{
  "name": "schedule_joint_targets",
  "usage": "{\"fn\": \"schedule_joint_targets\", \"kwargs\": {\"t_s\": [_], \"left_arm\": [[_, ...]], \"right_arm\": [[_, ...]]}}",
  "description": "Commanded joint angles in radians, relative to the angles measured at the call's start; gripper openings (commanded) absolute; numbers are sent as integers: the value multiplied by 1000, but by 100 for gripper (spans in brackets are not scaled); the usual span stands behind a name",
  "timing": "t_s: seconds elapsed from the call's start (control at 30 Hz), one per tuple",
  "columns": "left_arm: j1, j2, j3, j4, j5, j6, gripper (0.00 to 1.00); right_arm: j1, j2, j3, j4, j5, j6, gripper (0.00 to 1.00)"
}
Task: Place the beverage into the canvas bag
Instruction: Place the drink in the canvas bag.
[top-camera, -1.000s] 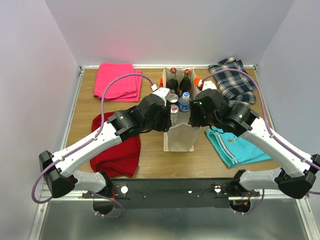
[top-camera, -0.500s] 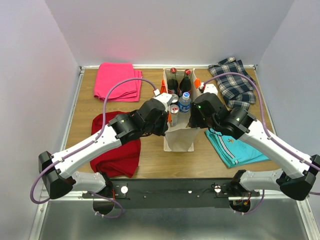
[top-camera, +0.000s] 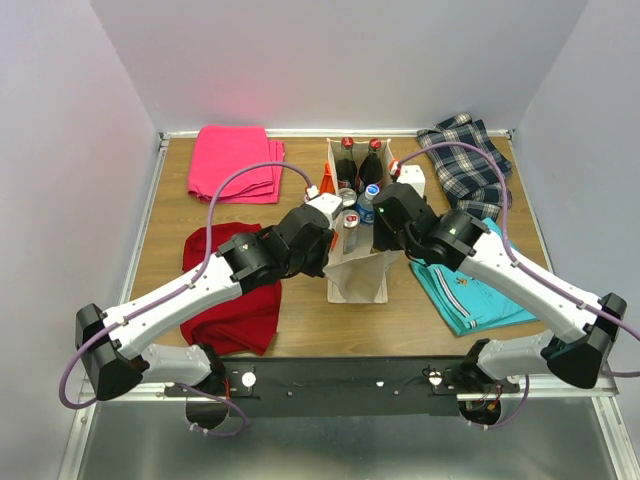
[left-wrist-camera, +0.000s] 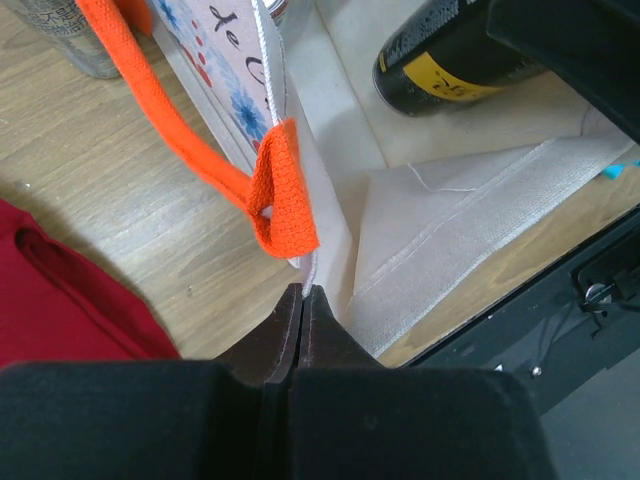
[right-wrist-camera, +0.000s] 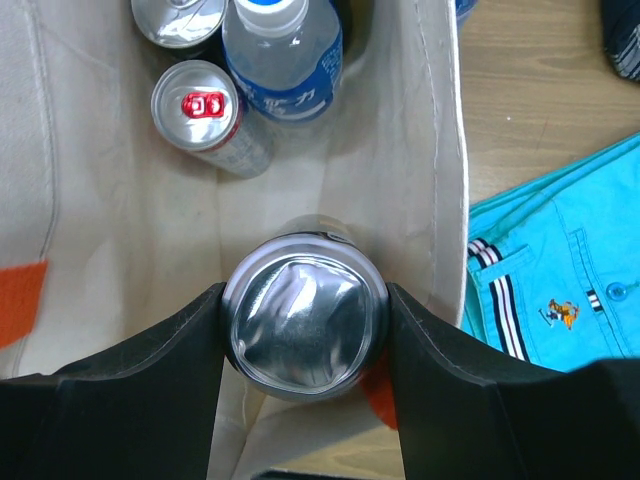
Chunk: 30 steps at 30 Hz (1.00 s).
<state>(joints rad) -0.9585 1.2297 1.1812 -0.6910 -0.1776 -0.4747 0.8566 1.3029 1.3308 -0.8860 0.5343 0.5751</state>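
Note:
The cream canvas bag (top-camera: 362, 278) with orange straps (left-wrist-camera: 270, 190) stands mid-table. My left gripper (left-wrist-camera: 302, 290) is shut on the bag's left rim just below a strap end and holds the mouth open; it also shows in the top view (top-camera: 330, 245). My right gripper (right-wrist-camera: 305, 325) is shut on a dark can (right-wrist-camera: 305, 320) with a yellow label (left-wrist-camera: 450, 60). It holds the can inside the bag's mouth near the right wall (right-wrist-camera: 440, 180). In the top view the right gripper (top-camera: 378, 230) sits over the opening and hides the can.
In the bag are a silver can with a red tab (right-wrist-camera: 200, 110), a water bottle (right-wrist-camera: 280, 55) and two cola bottles (top-camera: 358, 160). Around it lie a pink cloth (top-camera: 235, 160), a red cloth (top-camera: 235, 295), a plaid cloth (top-camera: 465, 160) and a teal shirt (right-wrist-camera: 570, 280).
My right gripper has moved left and down into the bag's mouth with the can. My left gripper has closed on the rim, and the bag's front has sagged and tilted.

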Motion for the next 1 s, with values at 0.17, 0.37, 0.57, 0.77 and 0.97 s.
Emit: {"fn": "schedule_joint_targets", "kwargs": {"t_s": [0.17, 0.37, 0.57, 0.77, 0.97], "left_arm": [[1, -10, -28, -147, -76, 39, 0], [0, -12, -23, -150, -89, 41, 0], [0, -7, -19, -153, -92, 44, 0], [0, -4, -14, -157, -100, 42, 0], [0, -4, -11, -157, -111, 39, 0]], "right_arm": [[-60, 62, 33, 189, 119, -50, 1], [-116, 84, 41, 263, 84, -104, 1], [-134, 121, 61, 312, 49, -149, 1], [-136, 154, 54, 334, 21, -164, 1], [-136, 174, 47, 343, -8, -172, 1]]}}
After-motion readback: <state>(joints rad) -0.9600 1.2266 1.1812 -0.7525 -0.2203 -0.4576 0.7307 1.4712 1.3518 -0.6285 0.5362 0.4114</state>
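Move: The free spot in the canvas bag for the black can in the right hand lies about 8 cm ahead, 1 cm left and some 13 cm below that hand. The slim silver can stands roughly 11 cm ahead and 7 cm left, the blue-capped bottle about 14 cm ahead and 3 cm left, both with their middles 10 to 12 cm lower. From the left hand the free spot is some 10 cm ahead, 11 cm right and 12 cm down. The black can, still gripped near its top, is carried about 8 cm forward over the bag's free floor towards the blue-capped bottle; the right hand tips up about 5 degrees and sinks a centimetre only at the end. The bag's near left rim stays pinched in the left fingers as that hand eases 1.5 cm left and slightly down. ##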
